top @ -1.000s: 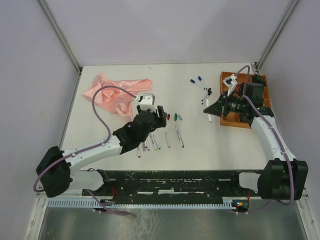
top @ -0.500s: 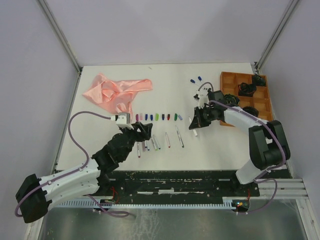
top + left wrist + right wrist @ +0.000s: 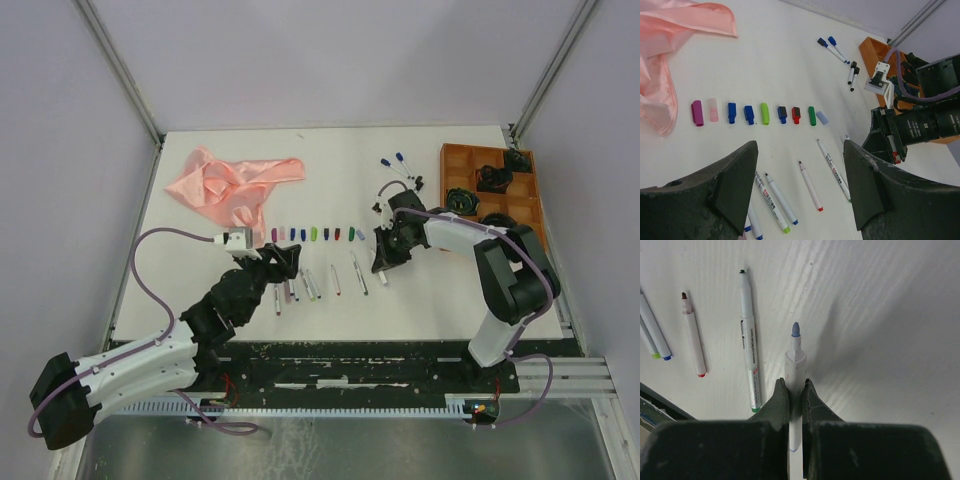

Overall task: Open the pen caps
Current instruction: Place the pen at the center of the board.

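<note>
Several pen caps point(image 3: 316, 234) lie in a row mid-table, from purple point(image 3: 696, 112) through blue, green, black and red to pale blue point(image 3: 822, 118). Several uncapped white pens point(image 3: 335, 280) lie just in front of that row. My right gripper point(image 3: 383, 260) is low at the right end, shut on a white pen point(image 3: 795, 360) whose blue-grey tip points away over the table. My left gripper point(image 3: 800, 147) hovers open above the loose pens point(image 3: 811, 186) with nothing between its fingers. Capped pens point(image 3: 398, 165) with blue and black caps lie at the back right.
A crumpled pink cloth point(image 3: 235, 185) covers the back left of the table. An orange compartment tray point(image 3: 445, 165) with black items stands at the right edge, also visible as the tray point(image 3: 870, 47) in the left wrist view.
My right arm came down to the right end of the pen row, carrying the pen. My left gripper drew back toward me and opened a little wider.
</note>
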### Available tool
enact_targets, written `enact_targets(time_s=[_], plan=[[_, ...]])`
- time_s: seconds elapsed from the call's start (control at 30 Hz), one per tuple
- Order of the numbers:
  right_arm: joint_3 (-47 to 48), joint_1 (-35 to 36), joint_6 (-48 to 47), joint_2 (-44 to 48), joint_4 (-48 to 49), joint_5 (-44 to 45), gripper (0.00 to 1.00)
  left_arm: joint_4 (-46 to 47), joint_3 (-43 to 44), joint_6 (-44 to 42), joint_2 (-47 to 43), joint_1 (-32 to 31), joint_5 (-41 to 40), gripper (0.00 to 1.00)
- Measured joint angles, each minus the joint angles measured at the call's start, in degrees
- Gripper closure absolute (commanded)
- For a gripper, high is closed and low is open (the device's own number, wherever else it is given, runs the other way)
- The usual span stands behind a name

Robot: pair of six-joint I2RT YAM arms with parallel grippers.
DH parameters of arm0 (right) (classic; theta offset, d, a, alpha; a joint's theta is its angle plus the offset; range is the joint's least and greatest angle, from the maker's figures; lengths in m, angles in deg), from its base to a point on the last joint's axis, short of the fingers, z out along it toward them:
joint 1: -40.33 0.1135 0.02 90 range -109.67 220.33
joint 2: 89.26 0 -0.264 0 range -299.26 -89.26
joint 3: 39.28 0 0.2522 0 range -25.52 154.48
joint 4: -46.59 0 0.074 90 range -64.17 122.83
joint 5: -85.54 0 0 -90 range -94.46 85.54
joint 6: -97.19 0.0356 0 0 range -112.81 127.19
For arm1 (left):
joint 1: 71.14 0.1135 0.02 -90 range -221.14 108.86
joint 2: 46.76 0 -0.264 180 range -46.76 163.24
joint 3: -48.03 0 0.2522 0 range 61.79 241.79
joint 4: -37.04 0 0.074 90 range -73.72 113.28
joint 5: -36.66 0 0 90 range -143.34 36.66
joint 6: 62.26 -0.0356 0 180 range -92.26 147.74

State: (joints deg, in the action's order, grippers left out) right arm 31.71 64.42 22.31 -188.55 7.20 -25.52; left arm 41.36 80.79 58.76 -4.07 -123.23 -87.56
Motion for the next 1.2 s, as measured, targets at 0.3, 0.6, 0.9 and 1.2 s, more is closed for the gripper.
enact_targets(time_s=[0.3,0.6,0.9,1.2], plan=[[0.98,1.2,5.05,-1.62,-0.61,3.37,0.88,0.0,-0.02,1.07,0.04,0.0,-0.22,0.25],[2.67,1.79,6.97,-3.15,-1.01,3.39,0.76,0.0,-0.02,1.79,0.39,0.0,-0.2,0.25],[3.52,2.01,7.37,-3.74,-1.53,3.3,0.71,0.0,-0.02,2.03,-0.02,0.0,-0.2,0.26],[3.87,2.05,7.34,-3.93,-1.86,3.15,0.69,-0.22,-0.02,2.23,-1.2,0.0,-0.2,0.25]])
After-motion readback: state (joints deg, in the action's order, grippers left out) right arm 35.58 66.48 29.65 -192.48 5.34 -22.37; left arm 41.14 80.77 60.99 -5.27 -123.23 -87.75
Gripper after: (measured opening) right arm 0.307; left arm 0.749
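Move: Just under the right hand, which holds the uncapped blue-tipped pen almost at the board, lies its spot: about 1 cm to the left, 1 cm ahead and 1 cm below. From that hand, the green-ended pen lies about 5 cm left and 1 cm ahead, the red pen 10 cm left and level with it, the loose pale-blue cap some 9 cm ahead and 4 cm left. From the idle left hand the spot is about 19 cm right, 2 cm ahead, 18 cm below. Lowering the held pen the last half centimetre or so onto the board, the right hand turns slightly clockwise (about 5 degrees). It then opens its fingers to roughly a third while easing some 1.5 cm left and a touch forward, towards the green-ended pen, and stays low with the fingertips still either side of the freed pen. ##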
